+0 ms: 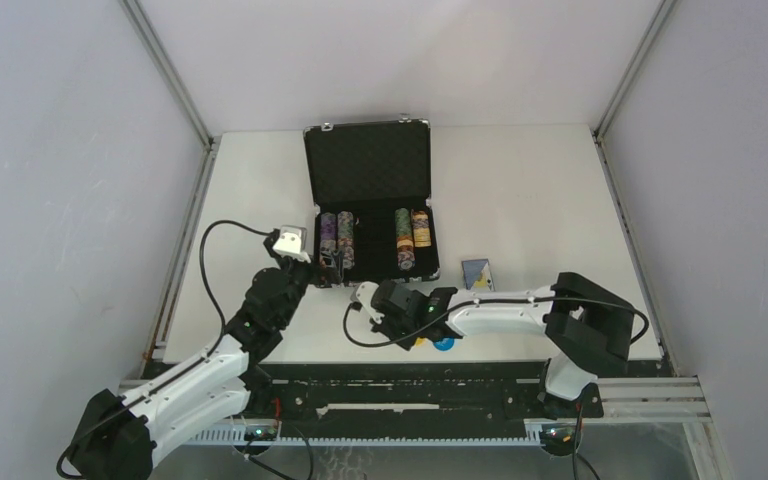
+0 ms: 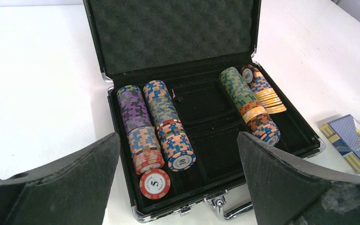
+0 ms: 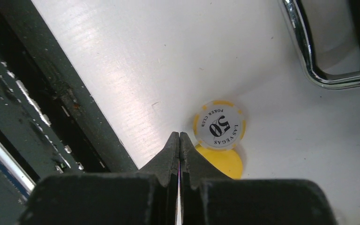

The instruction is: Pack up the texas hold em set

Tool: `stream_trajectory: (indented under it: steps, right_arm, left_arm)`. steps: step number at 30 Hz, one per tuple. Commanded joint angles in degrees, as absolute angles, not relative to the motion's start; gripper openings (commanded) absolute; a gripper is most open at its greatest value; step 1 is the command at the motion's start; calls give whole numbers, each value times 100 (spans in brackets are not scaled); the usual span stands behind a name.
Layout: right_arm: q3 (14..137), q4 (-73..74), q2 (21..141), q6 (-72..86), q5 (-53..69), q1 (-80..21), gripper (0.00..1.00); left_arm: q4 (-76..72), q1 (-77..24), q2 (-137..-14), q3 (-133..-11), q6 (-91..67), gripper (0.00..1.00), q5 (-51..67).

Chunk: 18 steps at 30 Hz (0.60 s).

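The black briefcase (image 1: 370, 170) lies open mid-table, foam lid up. Poker chip stacks (image 2: 145, 126) fill its left rows and more chip stacks (image 2: 251, 101) lie on its right. A loose red 5 chip (image 2: 154, 183) lies flat at the front-left of the tray. My left gripper (image 2: 178, 180) hangs open over the case's front edge, with nothing between its fingers. My right gripper (image 3: 179, 136) is shut and empty, its tips on the table just left of a yellow 50 chip (image 3: 219, 125). That chip overlaps a yellow button (image 3: 222, 161).
The card deck (image 1: 477, 273) lies on the table right of the case. A blue button (image 1: 444, 343) lies near the front edge under the right arm. The case's metal handle (image 3: 309, 65) is close ahead of the right gripper. The black rail (image 3: 37, 93) runs along the table's front.
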<state>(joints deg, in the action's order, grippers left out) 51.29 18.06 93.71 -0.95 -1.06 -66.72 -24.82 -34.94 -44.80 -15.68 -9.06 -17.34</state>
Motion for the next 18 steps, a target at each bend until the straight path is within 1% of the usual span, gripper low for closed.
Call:
stream_trajectory:
  steps: [1,5,6,8,9,10,11,12,13,18]
  right_arm:
    - [5143,1608,8887,-14,-73,-6631,0]
    - [5081,1298,8502,74,-103,-6529,0]
    - [5058,1214,8424,118,-137,-6458,1]
    - [5060,1131,8335,136,-259,-6329,19]
    - [5054,1130,8325,109,-292,-6255,36]
    - [5054,1150,8330,70,-287,-6170,48]
    - [5058,1191,8361,-7,-245,-6090,55]
    - [5071,1266,8417,-92,-223,-6015,61]
    - [5090,1341,8487,-196,-219,-5959,64]
    - [5156,1625,8859,-483,-277,-5863,71]
  left_arm:
    - [-2766,-3450,-4495,-1503,-962,100,-1696]
    - [-2785,-3445,-4508,-1511,-966,100,-1692]
    - [-2782,-3450,-4511,-1512,-967,100,-1688]
    - [-2782,-3448,-4490,-1504,-960,100,-1687]
    - [-2775,-3448,-4479,-1502,-966,100,-1678]
    - [-2768,-3449,-4457,-1503,-967,100,-1679]
    - [-2753,-3446,-4442,-1503,-962,100,-1679]
    - [-2745,-3445,-4427,-1499,-955,100,-1686]
    - [-2741,-3445,-4408,-1490,-947,100,-1694]
    - [-2727,-3445,-4418,-1484,-949,100,-1717]
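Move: From the right hand, its shut fingertips low beside the chips, the white 50 chip lies about 3 cm ahead, 1 cm to the right and 1 cm below. Against it is the yellow button, some 4 cm right and 2 cm ahead of the hand; the blue blind button is about 9 cm right, 1 cm ahead. The case handle is some 11 cm ahead, 3 cm left. From the left hand, the 50 chip is about 12 cm back, 12 cm right and 17 cm down. With no grip on anything, the right hand lifts away from the table beside the 50 chip and swings forward over it, roughly 5 cm up and 5 cm out towards the case handle. Its shut fingers spread to about two thirds open; the wrist turns some 10 degrees, partly clockwise, and near the end the hand starts to sink and ease right. ##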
